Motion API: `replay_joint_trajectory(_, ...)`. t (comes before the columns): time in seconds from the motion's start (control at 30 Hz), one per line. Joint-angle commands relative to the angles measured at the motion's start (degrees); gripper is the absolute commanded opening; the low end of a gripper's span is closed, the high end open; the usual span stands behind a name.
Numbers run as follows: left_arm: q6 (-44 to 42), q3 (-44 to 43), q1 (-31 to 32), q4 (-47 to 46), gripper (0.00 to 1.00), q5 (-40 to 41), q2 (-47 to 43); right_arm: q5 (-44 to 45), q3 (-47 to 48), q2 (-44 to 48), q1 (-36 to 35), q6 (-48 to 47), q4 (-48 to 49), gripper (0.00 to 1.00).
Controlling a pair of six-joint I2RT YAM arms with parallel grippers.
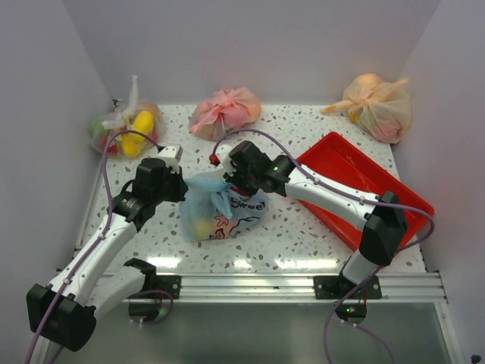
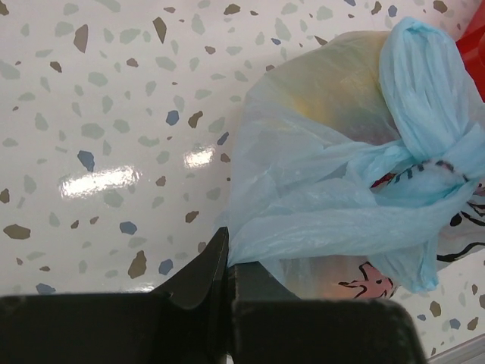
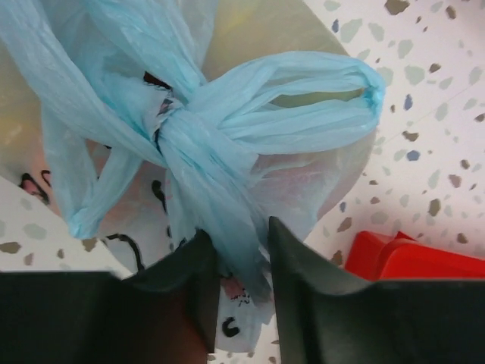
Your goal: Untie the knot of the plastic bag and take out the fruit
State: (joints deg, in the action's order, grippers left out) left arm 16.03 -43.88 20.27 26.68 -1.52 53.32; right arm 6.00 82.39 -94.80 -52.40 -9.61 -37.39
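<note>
The light blue plastic bag [image 1: 227, 211] with its cartoon print lies on the speckled table between my two arms. Its knot [image 3: 170, 125] of twisted handle loops is tied tight and also shows in the left wrist view as the knot [image 2: 428, 163]. My left gripper [image 2: 226, 246] is shut on a fold of the bag's thin plastic at its left side. My right gripper [image 3: 239, 235] is closing around a handle tail hanging below the knot, with a gap on one side. Yellow fruit [image 1: 201, 226] shows dimly through the bag.
A red tray [image 1: 356, 174] lies to the right under my right arm. At the back stand a clear bag with yellow fruit [image 1: 125, 130], a pink knotted bag [image 1: 225, 112] and an orange bag [image 1: 377, 105]. White walls close in the table.
</note>
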Motion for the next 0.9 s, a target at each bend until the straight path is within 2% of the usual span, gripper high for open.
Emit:
replay_joint_trajectory(0.0,3.0,1.1,-0.4,-0.1,0.00,0.7,-0.9,5.6,1.5,2.2,0.5,0.5,1.6,0.20)
replay_joint_trajectory(0.03,3.6,1.2,-0.4,0.2,0.00,1.3,-0.8,6.6,0.9,3.4,1.0,1.2,2.5,0.03)
replay_joint_trajectory(0.07,4.4,1.2,-0.4,0.7,0.00,2.7,-0.5,6.9,0.5,4.6,2.4,3.1,3.9,0.00)
replay_joint_trajectory(0.17,6.8,1.1,-0.4,2.9,0.00,5.1,0.6,5.4,-1.7,11.2,5.5,7.0,7.7,0.00)
replay_joint_trajectory(0.3,9.8,1.9,-0.7,3.7,0.00,9.5,1.1,3.5,-6.9,21.5,12.1,19.0,13.8,0.00)
replay_joint_trajectory(0.43,11.1,0.0,-3.1,3.5,0.00,11.3,2.9,4.0,-13.6,29.7,12.3,28.0,18.9,0.00)
replay_joint_trajectory(0.57,10.6,-7.2,-9.0,3.7,0.00,10.0,7.6,1.1,-21.5,34.6,12.3,36.1,23.9,0.00)
replay_joint_trajectory(0.7,10.3,-14.8,-10.2,2.3,0.01,6.9,12.8,-5.4,-26.4,34.0,11.9,41.5,27.2,0.00)
replay_joint_trajectory(0.73,10.3,-16.1,-10.1,1.9,0.04,4.3,14.1,-5.8,-28.1,33.9,11.7,41.9,27.9,0.00)
replay_joint_trajectory(0.8,11.0,-18.3,-10.2,0.4,0.16,2.0,14.7,-5.0,-29.9,34.0,9.9,42.3,30.4,0.00)
replay_joint_trajectory(0.83,11.6,-18.4,-10.1,-0.1,0.34,-0.9,14.4,-3.4,-31.4,34.1,9.3,42.4,31.1,0.00)
replay_joint_trajectory(0.87,12.0,-17.7,-10.0,-0.7,0.46,-2.2,14.1,-2.6,-32.0,34.1,8.7,42.4,32.6,0.00)
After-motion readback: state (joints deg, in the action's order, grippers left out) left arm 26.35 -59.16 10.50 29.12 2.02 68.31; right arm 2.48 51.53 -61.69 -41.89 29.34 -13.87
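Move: The left gripper already holds a bag edge, with the knot about 10 cm to its right and 2 cm below, level fore and aft. The right gripper is part-shut around a blue tail, with the knot roughly 4 cm left of it, 1 cm ahead and 2 cm below. From the right hand, the fruit-filled body lies some 3 cm back, 3 cm left and 8 cm down; the red box's middle is about 32 cm right, 2 cm ahead and 12 cm down. Shut the right fingers on the blue tail and haul it about 14 cm up and 9 cm right, away from the left gripper, rolling the hand's left side up and turning it clockwise, then sink partway, still pinching. Hold the bag edge with the left gripper, easing down and left, then sweep it forward and up and open its fingers. ##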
